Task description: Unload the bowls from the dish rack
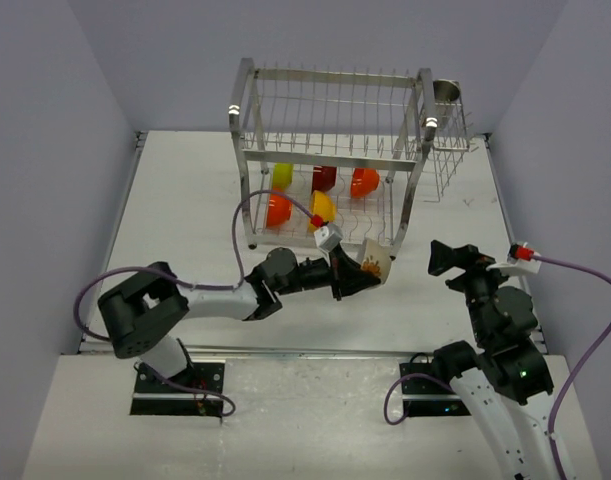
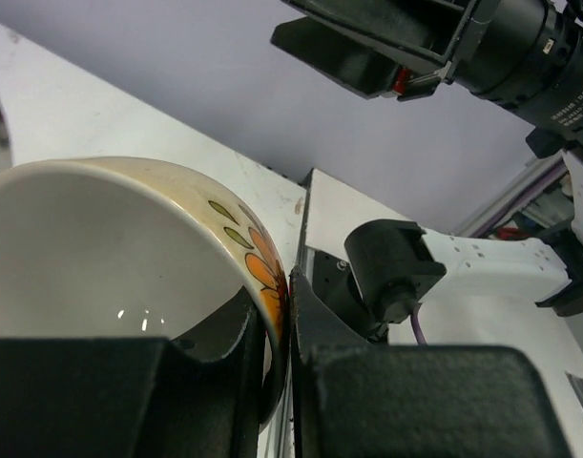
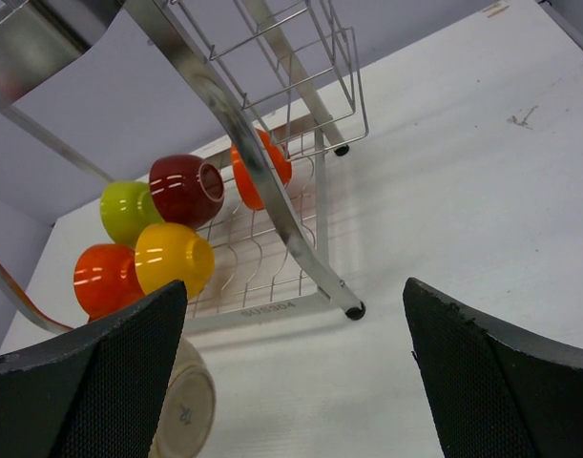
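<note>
The steel wire dish rack (image 1: 417,190) stands at the back centre. On its lower tier sit a lime-green bowl (image 1: 282,176), a dark red bowl (image 1: 324,177), an orange-red bowl (image 1: 364,182), an orange bowl (image 1: 278,210) and a yellow bowl (image 1: 323,208). In front of the rack, my left gripper (image 1: 357,275) is shut on the rim of a whitish bowl with an orange pattern (image 1: 377,262). In the left wrist view the rim of that bowl (image 2: 110,248) is pinched between the fingers of the left gripper (image 2: 275,296). My right gripper (image 1: 441,258) is open and empty, to the right of the held bowl.
A small metal cup (image 1: 446,92) sits in the wire side basket (image 1: 447,160) on the rack's right end. In the right wrist view the open right gripper (image 3: 296,382) faces the rack's front foot (image 3: 352,310), and the whitish bowl's base (image 3: 191,410) shows at lower left.
</note>
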`<action>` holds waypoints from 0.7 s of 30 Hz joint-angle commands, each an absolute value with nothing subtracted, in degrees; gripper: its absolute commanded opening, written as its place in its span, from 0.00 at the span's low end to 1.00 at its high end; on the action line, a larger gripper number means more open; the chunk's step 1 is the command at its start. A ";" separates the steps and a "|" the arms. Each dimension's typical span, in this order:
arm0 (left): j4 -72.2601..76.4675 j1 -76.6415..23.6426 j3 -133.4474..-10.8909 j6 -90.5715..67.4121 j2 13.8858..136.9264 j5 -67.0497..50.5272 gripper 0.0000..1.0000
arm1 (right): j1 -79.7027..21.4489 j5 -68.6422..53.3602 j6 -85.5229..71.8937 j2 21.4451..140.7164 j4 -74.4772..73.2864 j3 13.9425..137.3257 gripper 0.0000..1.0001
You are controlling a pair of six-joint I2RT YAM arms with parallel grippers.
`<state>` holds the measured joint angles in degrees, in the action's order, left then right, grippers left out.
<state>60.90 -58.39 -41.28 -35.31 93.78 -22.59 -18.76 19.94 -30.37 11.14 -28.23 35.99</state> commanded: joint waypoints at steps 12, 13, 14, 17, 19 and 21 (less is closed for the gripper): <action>-28.48 -72.59 -40.85 -54.31 51.15 45.51 0.00 | -18.90 17.76 -29.53 10.46 -26.46 35.86 0.96; -36.22 -72.68 -43.13 -60.15 52.46 49.27 0.00 | -18.90 17.49 -29.53 10.46 -26.72 36.03 0.96; -50.05 -72.69 -47.77 -65.51 53.60 50.79 0.00 | -18.90 17.49 -29.62 10.28 -26.89 36.21 0.96; -73.07 -72.07 -56.84 -83.54 60.45 56.50 0.00 | -18.90 16.61 -29.53 9.23 -27.07 36.47 0.96; -75.32 -69.28 -60.10 -84.47 63.37 57.22 0.00 | -18.90 15.91 -29.36 8.97 -26.81 36.56 0.96; -73.58 -63.30 -60.03 -81.15 62.24 56.87 0.00 | -18.90 15.12 -29.36 8.96 -26.89 36.74 0.96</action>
<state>-59.07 -68.69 -55.77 -73.10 63.46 46.48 -18.76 17.28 -30.37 9.52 -28.25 35.99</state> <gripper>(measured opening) 0.115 0.954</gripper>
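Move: The white patterned bowl is already in the left hand, its middle about 5 cm ahead and 3 cm to the right of the fingers. It is bound for open table about 28 cm to their left, level with them fore and aft, and some 18 cm below. The yellow bowl in the rack stands roughly 19 cm ahead and 12 cm left, the front orange bowl 19 cm ahead and 23 cm left, both some 6 cm lower. From the right hand, the white bowl lies about 15 cm left, 1 cm ahead and 6 cm lower. The white bowl, its rim still pinched in the left fingers, sweeps about 26 cm to the left in front of the rack, staying nearly level at first, then sinking some 5 cm. On the way the wrist swings counter-clockwise by roughly 70 degrees and tips down, so that fingers that pointed right end up pointing forward and down. ##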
